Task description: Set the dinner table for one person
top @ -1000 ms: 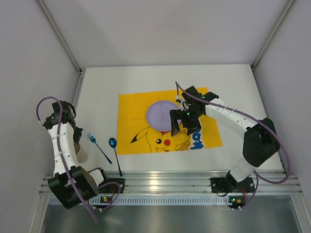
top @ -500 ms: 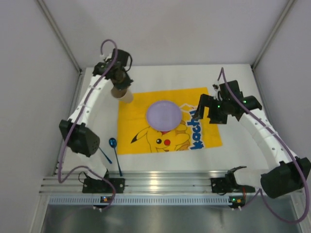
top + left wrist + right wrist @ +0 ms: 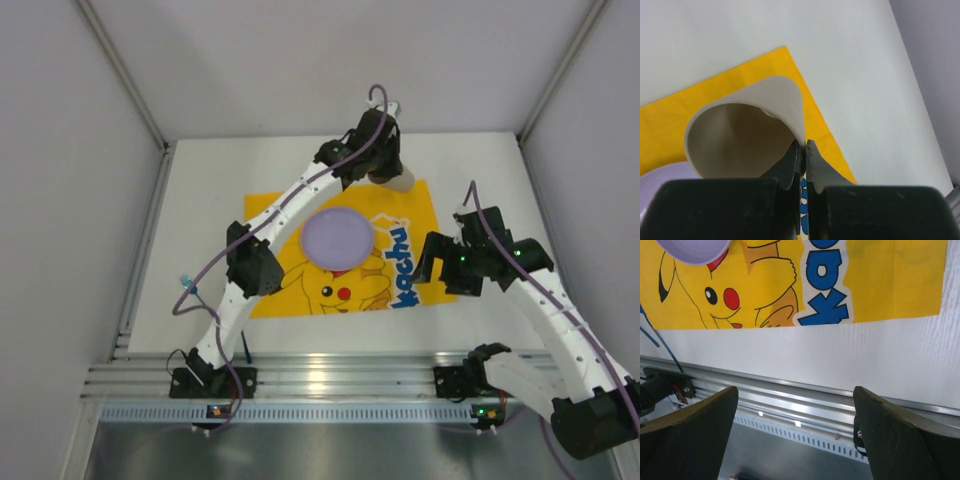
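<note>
A beige cup (image 3: 393, 180) hangs tilted over the back right corner of the yellow Pikachu mat (image 3: 425, 215) on the white dinner table (image 3: 200, 200). My left gripper (image 3: 378, 160) is shut on it. In the left wrist view the fingers pinch the cup's (image 3: 740, 135) rim at the left gripper (image 3: 804, 146), with its mouth facing the camera. A purple plate (image 3: 338, 237) lies on the mat. My right gripper (image 3: 445, 272) hovers over the mat's right edge, open and holding nothing. In its own view the right gripper (image 3: 795, 410) spans the metal rail (image 3: 840, 365).
A blue fork (image 3: 187, 285) lies on the table at the near left. A spoon handle (image 3: 245, 345) shows beside the left arm, its bowl hidden. The metal rail (image 3: 330, 375) runs along the near edge. White walls enclose the other sides.
My left arm swung the cup from the near left, past the back left, to the mat's back right corner. My right arm drew back from the plate towards the mat's right edge.
</note>
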`<state>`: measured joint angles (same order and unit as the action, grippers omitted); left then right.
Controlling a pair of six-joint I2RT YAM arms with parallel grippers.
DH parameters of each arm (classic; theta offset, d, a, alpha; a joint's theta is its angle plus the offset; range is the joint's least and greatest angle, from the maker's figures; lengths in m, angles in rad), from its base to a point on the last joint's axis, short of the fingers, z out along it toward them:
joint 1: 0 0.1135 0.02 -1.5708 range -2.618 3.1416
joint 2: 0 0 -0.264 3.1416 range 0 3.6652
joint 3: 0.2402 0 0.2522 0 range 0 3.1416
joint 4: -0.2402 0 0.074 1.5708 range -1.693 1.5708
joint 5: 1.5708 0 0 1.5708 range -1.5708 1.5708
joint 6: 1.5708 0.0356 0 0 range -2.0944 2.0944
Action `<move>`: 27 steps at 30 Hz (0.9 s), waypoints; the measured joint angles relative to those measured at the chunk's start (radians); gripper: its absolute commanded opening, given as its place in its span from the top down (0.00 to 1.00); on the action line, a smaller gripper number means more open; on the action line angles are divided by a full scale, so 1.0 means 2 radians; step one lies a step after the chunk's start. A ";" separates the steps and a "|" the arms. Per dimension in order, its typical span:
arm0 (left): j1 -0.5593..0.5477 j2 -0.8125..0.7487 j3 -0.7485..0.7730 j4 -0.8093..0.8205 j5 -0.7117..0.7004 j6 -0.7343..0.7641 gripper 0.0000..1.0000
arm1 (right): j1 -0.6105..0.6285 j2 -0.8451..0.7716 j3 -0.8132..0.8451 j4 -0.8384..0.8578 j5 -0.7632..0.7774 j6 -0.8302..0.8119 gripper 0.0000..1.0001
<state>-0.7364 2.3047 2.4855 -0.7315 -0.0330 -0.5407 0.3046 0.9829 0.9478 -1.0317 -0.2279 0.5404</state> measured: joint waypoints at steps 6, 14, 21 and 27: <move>-0.027 0.046 0.010 0.008 -0.003 0.054 1.00 | 0.000 -0.022 0.000 -0.018 0.023 0.002 0.00; -0.045 0.076 0.013 -0.029 -0.056 0.131 0.99 | 0.000 -0.024 0.000 -0.030 0.041 0.001 0.00; -0.044 0.078 0.016 -0.028 -0.058 0.165 0.72 | -0.001 -0.018 0.001 -0.035 0.049 -0.007 0.00; -0.045 0.080 0.019 -0.027 -0.045 0.179 0.53 | -0.004 -0.009 0.001 -0.036 0.054 -0.016 0.00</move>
<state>-0.8261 2.4645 2.5244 -0.7845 -0.1238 -0.1833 0.2958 0.9649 0.9501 -1.1038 -0.1204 0.5091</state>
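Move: The cup, already pinched by its rim in the left hand, is bound for a spot on the yellow tablecloth almost straight below that hand, about 20 cm down. From this hand the purple plate lies some 14 cm to the left and 8 cm nearer, and the cloth's far right corner some 10 cm farther out and 11 cm to the right. From the open right hand, the spot is about 27 cm ahead, 8 cm left and 11 cm down. The cup, held tilted with its base out to the right, is lowered about 9.5 cm onto the cloth by the left hand, which drifts 2 to 3 cm right early on and turns its fingers some 20 degrees more downward to bring the cup upright. Once down, the hand stays there and the fingers open to nearly half, still straddling the rim. The empty right hand eases some 2.5 cm to the right. ##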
